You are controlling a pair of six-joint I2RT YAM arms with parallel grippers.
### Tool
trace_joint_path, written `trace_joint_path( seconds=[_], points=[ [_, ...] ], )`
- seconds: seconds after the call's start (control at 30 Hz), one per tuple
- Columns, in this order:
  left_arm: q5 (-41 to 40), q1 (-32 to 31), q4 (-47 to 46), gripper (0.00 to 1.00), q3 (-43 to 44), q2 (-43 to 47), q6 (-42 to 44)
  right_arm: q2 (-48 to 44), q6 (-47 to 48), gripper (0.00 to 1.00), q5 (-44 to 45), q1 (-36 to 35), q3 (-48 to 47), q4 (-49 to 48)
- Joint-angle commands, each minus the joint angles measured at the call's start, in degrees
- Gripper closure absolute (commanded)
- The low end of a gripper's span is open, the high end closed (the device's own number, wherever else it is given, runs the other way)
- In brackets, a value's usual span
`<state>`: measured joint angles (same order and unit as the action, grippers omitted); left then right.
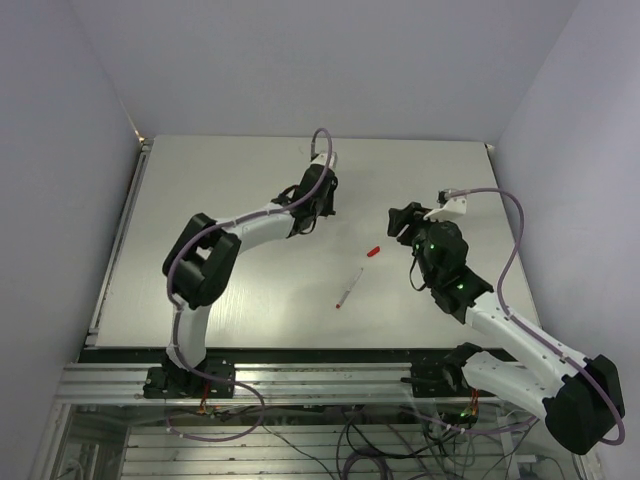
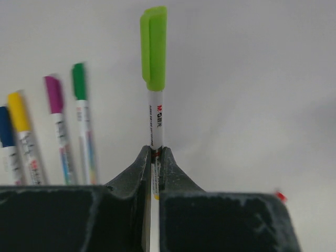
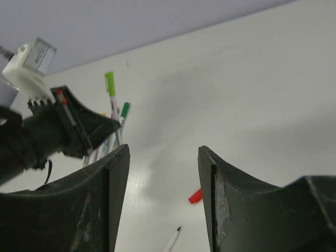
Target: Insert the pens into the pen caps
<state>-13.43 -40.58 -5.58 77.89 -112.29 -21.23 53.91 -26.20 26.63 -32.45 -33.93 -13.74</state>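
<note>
My left gripper [image 2: 156, 152] is shut on a white pen [image 2: 156, 123] that wears a light-green cap [image 2: 153, 47] and points away over the table. Beside it lie capped pens with blue [image 2: 6, 128], yellow [image 2: 18, 113], magenta [image 2: 53, 94] and dark green [image 2: 79, 81] caps. A loose red cap [image 1: 373, 252] lies mid-table, with an uncapped red-tipped pen [image 1: 349, 287] just in front of it. My right gripper [image 3: 164, 152] stands open above them with nothing between its fingers; the red cap [image 3: 195, 196] and the pen's tip [image 3: 176, 233] show below its jaws.
The left gripper [image 1: 315, 210] and right gripper [image 1: 405, 222] face each other over the middle of the pale table [image 1: 220, 180]. Walls close it in at the back and on both sides. The metal rail [image 1: 300, 380] carrying the arm bases runs along the near edge.
</note>
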Motion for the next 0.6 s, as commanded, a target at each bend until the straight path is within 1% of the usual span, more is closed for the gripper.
trace_joint_path(
  seconds=[0.0,0.17,0.23,0.57],
  points=[
    [-5.24,1.60,13.12,0.93,8.33,-5.96,0.75,-1.65,-2.38,0.47,1.16,-0.16,1.26,2.38],
    [-3.96,3.13,19.99,0.93,17.60,-12.84,1.50,-1.83,-3.49,0.47,0.57,-0.22,1.83,2.82],
    [-3.07,3.50,21.51,0.93,19.73,-14.94,1.49,-1.80,-3.81,0.47,0.25,-0.23,2.02,2.83],
    [-2.85,5.40,23.99,0.91,22.25,-19.11,-0.17,-1.11,-5.39,0.48,-0.50,-0.14,2.77,2.76]
  ],
)
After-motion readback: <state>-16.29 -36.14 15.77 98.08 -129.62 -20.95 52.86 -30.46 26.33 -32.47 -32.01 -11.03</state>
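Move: The left hand already holds the capped lime pen. The bare spot for it lies about 5 cm ahead, 3 cm left and 10 cm below. The dark green pen lies some 5 cm ahead and 7 cm left of the hand, and the purple pen about 5 cm ahead and 10 cm left, both 11 cm below. From the idle right hand, the spot is about 20 cm left, 6 cm ahead and 22 cm below. Left hand lowers the gripped lime pen about 8 cm, also forward-left, beside the dark green pen, fingers tipping down. ##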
